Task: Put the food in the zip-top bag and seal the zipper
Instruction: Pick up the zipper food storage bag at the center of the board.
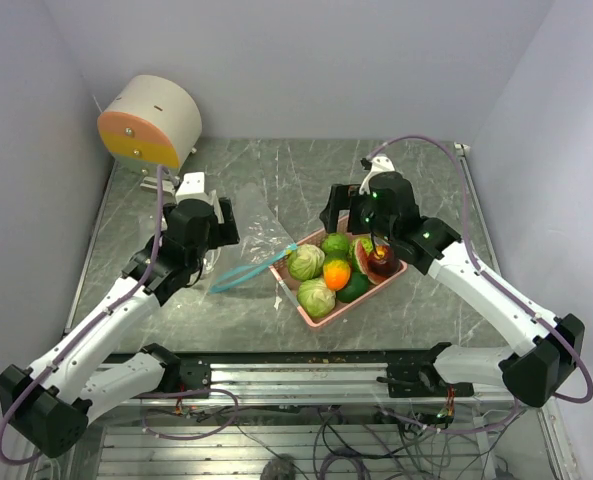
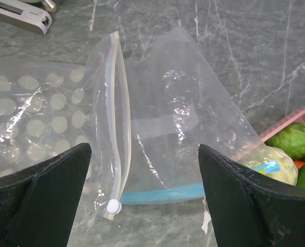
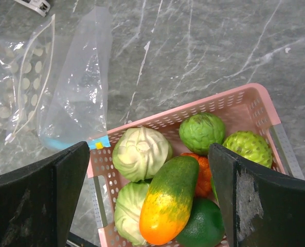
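Note:
The food (image 1: 338, 268) lies piled in a pink perforated basket (image 1: 326, 318): two pale cabbages (image 3: 141, 153), a green-and-orange mango (image 3: 170, 198), bumpy green fruits (image 3: 202, 132), an orange piece and a dark green one. The clear zip-top bag (image 1: 263, 240) lies flat to the left of the basket, its teal zipper (image 2: 162, 194) towards the near side. My left gripper (image 2: 144, 206) hovers open just before the bag's mouth, touching nothing. Over the basket my right gripper (image 3: 148, 170) stands open, its fingers high above its back edge with nothing held.
A second clear bag with pale dots (image 2: 34, 113) and a white zip track with a slider (image 2: 112, 207) overlaps the left of the zip-top bag. A white clip-like object (image 2: 21, 13) lies behind it. A round beige-and-orange drum (image 1: 151, 120) sits at the back left. Walls enclose the table.

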You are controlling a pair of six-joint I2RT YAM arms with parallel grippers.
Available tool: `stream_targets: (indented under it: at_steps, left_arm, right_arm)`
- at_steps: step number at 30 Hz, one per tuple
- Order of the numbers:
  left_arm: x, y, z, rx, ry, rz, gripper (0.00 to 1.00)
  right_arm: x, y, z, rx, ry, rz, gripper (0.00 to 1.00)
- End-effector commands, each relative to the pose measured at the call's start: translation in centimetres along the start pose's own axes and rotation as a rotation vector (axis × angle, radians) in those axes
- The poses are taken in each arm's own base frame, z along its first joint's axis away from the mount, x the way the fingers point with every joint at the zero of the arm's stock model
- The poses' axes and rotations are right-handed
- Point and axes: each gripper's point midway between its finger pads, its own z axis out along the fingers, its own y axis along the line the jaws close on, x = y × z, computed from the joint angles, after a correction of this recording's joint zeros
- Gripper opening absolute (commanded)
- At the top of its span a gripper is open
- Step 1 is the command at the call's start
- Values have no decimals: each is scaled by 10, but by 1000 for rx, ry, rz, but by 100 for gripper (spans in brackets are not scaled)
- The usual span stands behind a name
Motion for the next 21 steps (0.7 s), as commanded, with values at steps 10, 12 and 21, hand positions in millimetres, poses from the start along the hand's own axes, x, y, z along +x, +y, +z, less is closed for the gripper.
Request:
stream_targets:
  at_steps: [10, 12, 21]
  left_arm:
    - [2, 22, 19, -155, -24, -54, 96]
    - [10, 24, 26, -170, 4, -48, 95]
    - [15, 23, 41, -171, 8, -65, 93]
  right_arm:
    - [28, -1, 3, -68, 50, -128, 100]
    - [31, -2, 4, -74, 55, -131, 100]
    - [39, -9, 9, -70, 72, -136, 100]
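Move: The zipper bag with the blue zip strip lies flat, its middle about 9 cm to the right of the left hand, level with it and some 15 cm below. The dotted bag with the white zip adjoins it, roughly 11 cm left of the left hand and 1 cm farther out; the food basket is about 30 cm right and 8 cm back. From the right hand the blue-strip bag is about 20 cm left, level and 17 cm below, the basket directly right-left under it but 8 cm back. With its jaws kept wide open, the left hand first eases left and forward, then sinks about 5 cm in all over the place where the two bags meet, ending some 2 cm farther out and 2 cm to the left, turned roughly 10 degrees counter-clockwise with the fingers tipping a little more downward. The right hand, also wide open and empty, drops about 4 cm over the basket and draws back slightly while swinging a few degrees counter-clockwise; both hands stay clear above the things and touch nothing. ##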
